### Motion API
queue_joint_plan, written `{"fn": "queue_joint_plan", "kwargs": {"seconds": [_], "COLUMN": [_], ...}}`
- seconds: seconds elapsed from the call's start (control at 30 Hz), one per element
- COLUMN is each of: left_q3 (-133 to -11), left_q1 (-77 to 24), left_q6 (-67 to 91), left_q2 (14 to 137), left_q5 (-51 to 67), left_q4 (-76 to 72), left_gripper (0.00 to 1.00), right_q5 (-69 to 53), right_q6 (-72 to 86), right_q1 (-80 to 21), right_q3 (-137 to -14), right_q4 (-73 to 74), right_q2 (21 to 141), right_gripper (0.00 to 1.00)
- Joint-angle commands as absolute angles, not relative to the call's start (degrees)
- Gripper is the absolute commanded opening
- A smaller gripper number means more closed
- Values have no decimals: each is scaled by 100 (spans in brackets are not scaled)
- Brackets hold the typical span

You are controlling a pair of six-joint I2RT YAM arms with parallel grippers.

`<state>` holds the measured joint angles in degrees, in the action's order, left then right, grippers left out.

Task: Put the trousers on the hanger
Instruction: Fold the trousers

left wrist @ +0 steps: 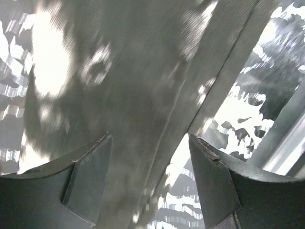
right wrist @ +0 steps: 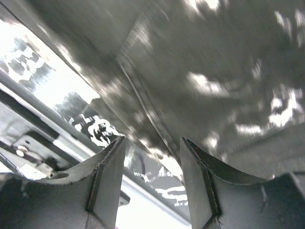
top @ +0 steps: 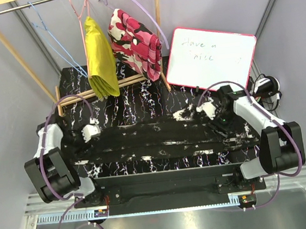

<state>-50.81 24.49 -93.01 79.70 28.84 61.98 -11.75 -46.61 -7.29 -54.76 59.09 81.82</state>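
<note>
The black trousers [top: 155, 139] with white blotches lie stretched flat across the black veined table [top: 141, 102], from one arm to the other. My left gripper [top: 96, 133] is at their left end. In the left wrist view it [left wrist: 150, 160] stands open, low over the trousers [left wrist: 133, 71], with a fabric edge running between the jaws. My right gripper [top: 220, 125] is at their right end. Seen from the right wrist, it [right wrist: 152, 162] is open too, with the trousers' [right wrist: 214, 57] hem just beyond its tips. The light-blue wire hanger [top: 52, 42] hangs empty on the wooden rail at the back left.
A pink hanger carrying a yellow garment [top: 100, 57] and a lilac hanger carrying a pink camouflage garment [top: 134, 40] hang from the same rail. A whiteboard [top: 210, 58] leans at the back right. The rack's wooden base [top: 93, 92] lies on the table's far left.
</note>
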Motion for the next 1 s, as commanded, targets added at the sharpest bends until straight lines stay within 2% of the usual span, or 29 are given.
{"fn": "queue_joint_plan", "kwargs": {"seconds": [0.0, 0.23, 0.5, 0.57, 0.7, 0.87, 0.97], "left_q3": [-4641, -4201, -3946, -3920, -3999, -4043, -4060], "left_q1": [2014, 1626, 1179, 1108, 1002, 1002, 984], "left_q6": [-9325, -9053, -9211, -9141, -9053, -9044, -9035], "left_q2": [7682, 7646, 7585, 7629, 7760, 7831, 7875], "left_q5": [3305, 3375, 3393, 3375, 3305, 3313, 3340], "left_q4": [5626, 4888, 4720, 4632, 4597, 4597, 4597], "left_gripper": [71, 71, 70, 68, 56, 51, 45], "right_q5": [-1248, -1283, -1494, -1477, -1388, -1310, -1047], "right_q6": [-4228, -3947, -3516, -3446, -3279, -3226, -3252], "right_q1": [-1125, -1538, -2276, -2407, -2619, -2838, -2935], "right_q3": [-5414, -5362, -5379, -5388, -5431, -5414, -5291], "right_q4": [5292, 5089, 5133, 5054, 4878, 4747, 4553], "right_q2": [8121, 8323, 8244, 8279, 8507, 8604, 8701], "right_gripper": [56, 57, 59, 60, 59, 58, 53]}}
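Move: The trousers lie as a long folded strip between the hands, about 4 cm below both. Their middle is some 34 cm to the right of the left hand, roughly level fore and aft; from the right hand it is about 28 cm to the left and 2 cm nearer the base. The rack's left foot lies about 21 cm ahead of the left hand and 8 cm to its left. The headset is some 18 cm ahead of the right hand and 20 cm to its right. Inward from both ends, the hands travel along the trousers. The left goes about 6 cm right while sinking 4 cm to the cloth, turns slightly clockwise, then slows and partly closes its fingers at a lengthwise seam. The right, fingers open, sweeps about 9.5 cm left just above the strip, easing down a little late on. ##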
